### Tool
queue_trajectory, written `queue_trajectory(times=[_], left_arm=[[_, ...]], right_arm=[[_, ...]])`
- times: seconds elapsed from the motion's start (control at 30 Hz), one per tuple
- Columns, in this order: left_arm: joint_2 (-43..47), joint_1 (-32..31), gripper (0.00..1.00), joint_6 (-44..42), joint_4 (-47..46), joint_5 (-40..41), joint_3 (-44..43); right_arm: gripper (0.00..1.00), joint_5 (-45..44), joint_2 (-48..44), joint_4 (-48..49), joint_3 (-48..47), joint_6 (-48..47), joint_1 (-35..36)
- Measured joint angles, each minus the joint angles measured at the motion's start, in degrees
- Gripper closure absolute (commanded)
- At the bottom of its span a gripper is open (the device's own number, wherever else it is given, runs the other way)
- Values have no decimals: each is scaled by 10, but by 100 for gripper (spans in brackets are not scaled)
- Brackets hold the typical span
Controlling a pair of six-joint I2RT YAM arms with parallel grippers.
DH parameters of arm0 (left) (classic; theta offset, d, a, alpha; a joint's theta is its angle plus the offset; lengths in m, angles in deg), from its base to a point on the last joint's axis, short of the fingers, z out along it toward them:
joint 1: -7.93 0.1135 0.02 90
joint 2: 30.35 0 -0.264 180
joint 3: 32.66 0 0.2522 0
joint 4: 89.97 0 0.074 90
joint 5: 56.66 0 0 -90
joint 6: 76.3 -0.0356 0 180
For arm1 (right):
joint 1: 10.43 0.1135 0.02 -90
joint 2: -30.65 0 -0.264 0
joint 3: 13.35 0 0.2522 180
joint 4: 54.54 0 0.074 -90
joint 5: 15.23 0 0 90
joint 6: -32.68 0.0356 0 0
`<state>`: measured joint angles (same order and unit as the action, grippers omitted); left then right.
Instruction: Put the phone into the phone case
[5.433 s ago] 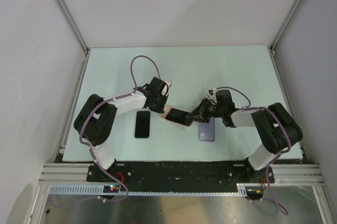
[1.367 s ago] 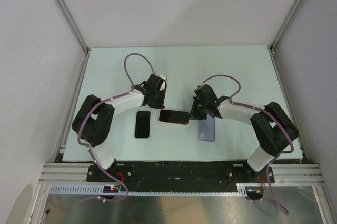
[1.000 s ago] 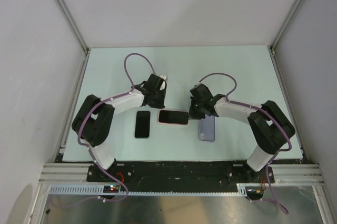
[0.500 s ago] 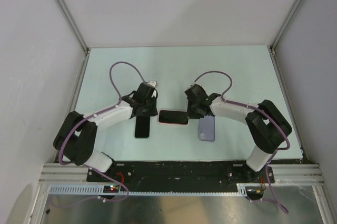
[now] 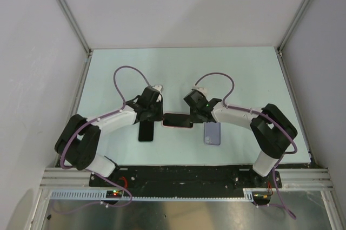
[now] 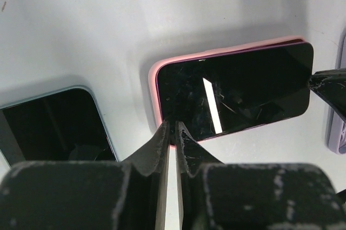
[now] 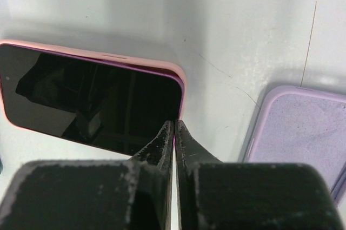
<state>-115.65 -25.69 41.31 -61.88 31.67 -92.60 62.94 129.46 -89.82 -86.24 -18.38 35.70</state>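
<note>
A dark phone (image 5: 177,120) lies flat in a pink phone case (image 6: 153,86) at the middle of the table, screen up (image 6: 232,92) (image 7: 97,100). My left gripper (image 5: 158,117) (image 6: 173,127) is at its left end, fingers almost together with only a slit between, tips on the near left corner. At the right end my right gripper (image 5: 193,117) (image 7: 174,124) is shut, its tips on the near right corner by the pink rim. Neither gripper holds anything.
A second black phone (image 5: 146,129) (image 6: 48,127) lies without a case just left of the pink one, under my left wrist. An empty lilac case (image 5: 212,132) (image 7: 303,132) lies to the right, inside up.
My left gripper has stayed at the left end of the pink case. My right gripper has come down onto its right corner. The phone has turned straight, along with its case.
</note>
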Motion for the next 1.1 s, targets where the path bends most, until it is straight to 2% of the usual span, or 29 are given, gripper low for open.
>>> queue_trajectory(times=[0.17, 0.37, 0.6, 0.8, 1.1], left_arm=[[-2, 0, 89, 0, -4, -3, 0], [-13, 0, 89, 0, -12, -5, 0], [-14, 0, 90, 0, -17, -5, 0], [-14, 0, 91, 0, -18, -5, 0], [0, 1, 93, 0, -19, -5, 16]], right_arm=[[94, -17, -7, 18, 14, 1, 9], [80, -17, -27, 49, 38, 5, 10], [73, 43, -50, 69, 58, 13, -18], [73, 83, -76, 57, 65, 16, -19], [74, 82, -83, 44, 73, 30, 4]])
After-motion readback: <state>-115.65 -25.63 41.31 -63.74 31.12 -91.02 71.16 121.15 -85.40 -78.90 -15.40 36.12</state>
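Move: The phone lies crosswise in its pink case between the hands, its middle about 7 cm left and 1 cm ahead of the right fingertips, which are at its right end, and about 1 cm below. The purple case is some 10 cm to the right hand's right and 5 cm nearer the base. From the left hand, the phone is about 7 cm right, 2 cm ahead and 1 cm down; the teal-cased phone is 8 cm left, 2 cm back. Right hand lifts 2 cm off the phone's right end, then backs off 3 cm towards the base, fingers parting. ##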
